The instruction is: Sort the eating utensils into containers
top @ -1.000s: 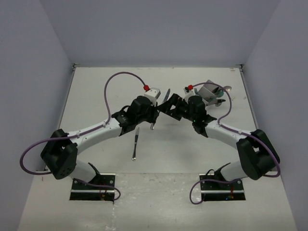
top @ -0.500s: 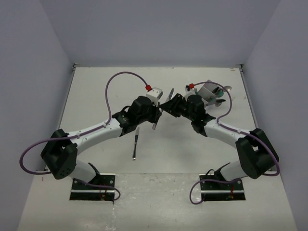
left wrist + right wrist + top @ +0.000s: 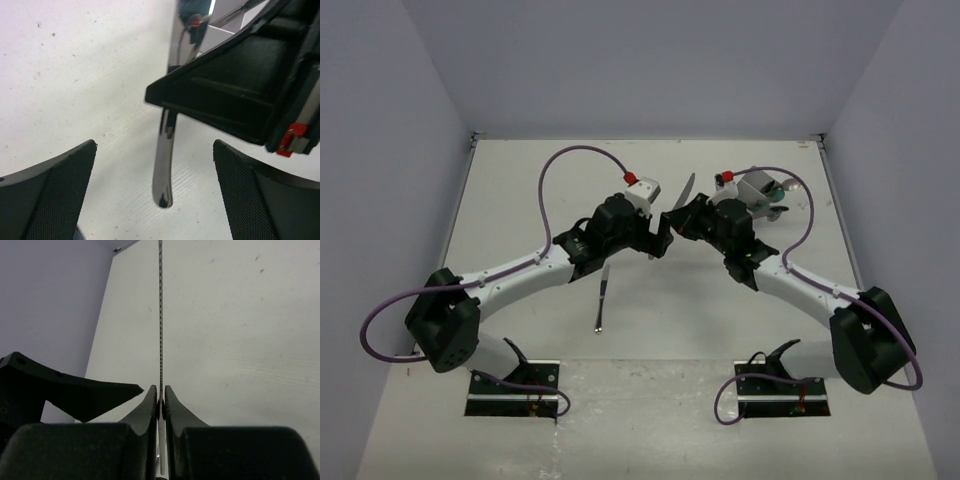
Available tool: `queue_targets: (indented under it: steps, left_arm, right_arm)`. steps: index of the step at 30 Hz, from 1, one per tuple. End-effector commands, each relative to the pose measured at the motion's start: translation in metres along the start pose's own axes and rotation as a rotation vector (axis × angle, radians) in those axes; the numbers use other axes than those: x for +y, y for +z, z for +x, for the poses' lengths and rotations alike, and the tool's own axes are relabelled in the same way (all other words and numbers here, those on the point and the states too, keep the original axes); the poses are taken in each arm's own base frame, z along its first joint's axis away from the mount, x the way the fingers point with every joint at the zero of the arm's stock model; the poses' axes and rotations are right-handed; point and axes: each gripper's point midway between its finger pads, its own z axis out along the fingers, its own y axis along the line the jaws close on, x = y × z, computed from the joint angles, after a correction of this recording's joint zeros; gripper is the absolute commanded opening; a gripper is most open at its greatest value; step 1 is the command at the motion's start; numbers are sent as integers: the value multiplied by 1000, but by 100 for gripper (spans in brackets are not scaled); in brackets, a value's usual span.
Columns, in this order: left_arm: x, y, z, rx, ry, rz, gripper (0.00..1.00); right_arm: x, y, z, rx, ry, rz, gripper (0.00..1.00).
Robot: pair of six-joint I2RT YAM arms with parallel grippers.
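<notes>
A silver knife (image 3: pixel 683 189) with a serrated edge (image 3: pixel 160 310) is held above the table between the two arms. My right gripper (image 3: pixel 160 391) is shut on its blade, edge-on in the right wrist view. My left gripper (image 3: pixel 154 147) is open, and the knife's handle (image 3: pixel 163 170) hangs free between its fingers (image 3: pixel 50 195). In the top view the left gripper (image 3: pixel 660 240) and right gripper (image 3: pixel 674 220) nearly meet. Another slim silver utensil (image 3: pixel 602 296) lies on the table under the left arm. The white container (image 3: pixel 756 187) stands at the back right with a teal utensil (image 3: pixel 774 192) in it.
Purple cables loop over both arms. The right gripper's black finger (image 3: pixel 225 95) fills the upper right of the left wrist view. Grey walls close the table on three sides. A silver utensil end (image 3: pixel 792 183) pokes out beside the container.
The right gripper has shut on the knife and the left gripper has let go and opened. The knife now leans a little further right and back.
</notes>
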Motion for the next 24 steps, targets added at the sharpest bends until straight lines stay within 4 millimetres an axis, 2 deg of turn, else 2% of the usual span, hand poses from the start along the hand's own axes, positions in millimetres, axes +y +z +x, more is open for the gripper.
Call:
queue_targets:
  steps: [1, 2, 3, 5, 6, 7, 10, 12, 15, 17, 24]
  left_arm:
    - [-3, -19, -42, -120, 18, -14, 100]
    - [4, -21, -38, -112, 19, -45, 100]
    - [23, -25, -31, -95, 12, -146, 100]
    - [43, -32, -18, -76, -7, -245, 100]
    - [55, -35, -15, -77, -18, -305, 100]
    - [60, -39, -8, -63, -24, -319, 100]
    - [76, -46, 8, -32, -71, -351, 100]
    - [88, -50, 24, 1, -108, -369, 100]
    - [99, -56, 45, 53, -145, -405, 100]
    - [104, -60, 56, 80, -159, -429, 100]
    - [112, -75, 82, 118, -217, -478, 100]
  right_arm:
    - [3, -23, -63, -267, -123, 71, 0]
    - [-2, -28, -74, -304, -160, 110, 0]
    - [-12, -34, -90, -351, -161, 160, 0]
    - [-28, -50, -116, -440, -161, 248, 0]
    - [-42, -59, -132, -491, -151, 296, 0]
    - [-57, -69, -142, -552, -145, 369, 0]
    - [-83, -101, -176, -722, -165, 530, 0]
    - [-93, -111, -191, -796, -168, 597, 0]
    - [-115, -117, -202, -844, -174, 718, 0]
    - [-130, -110, -203, -837, -164, 751, 0]
    - [-151, -98, -209, -857, -221, 854, 2]
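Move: The container the right gripper is carrying the serrated knife to stands about 20 cm to its right, 9 cm ahead and some 14 cm lower; a spoon bowl sticks out 32 cm to its right and 13 cm ahead. From the left gripper, the table knife left on the table lies about 15 cm left, 13 cm back and 16 cm down, while the serrated knife is right in front, some 5 cm ahead and 3 cm right. Keep the right gripper shut on the serrated knife and swing it about 25 cm right and a little forward to the container, arching up 6 cm and back down while turning the wrist clockwise some 55 degrees. Draw the open, empty left gripper left, away from that knife, then down 7 cm towards the table knife, turning it slightly counter-clockwise. ##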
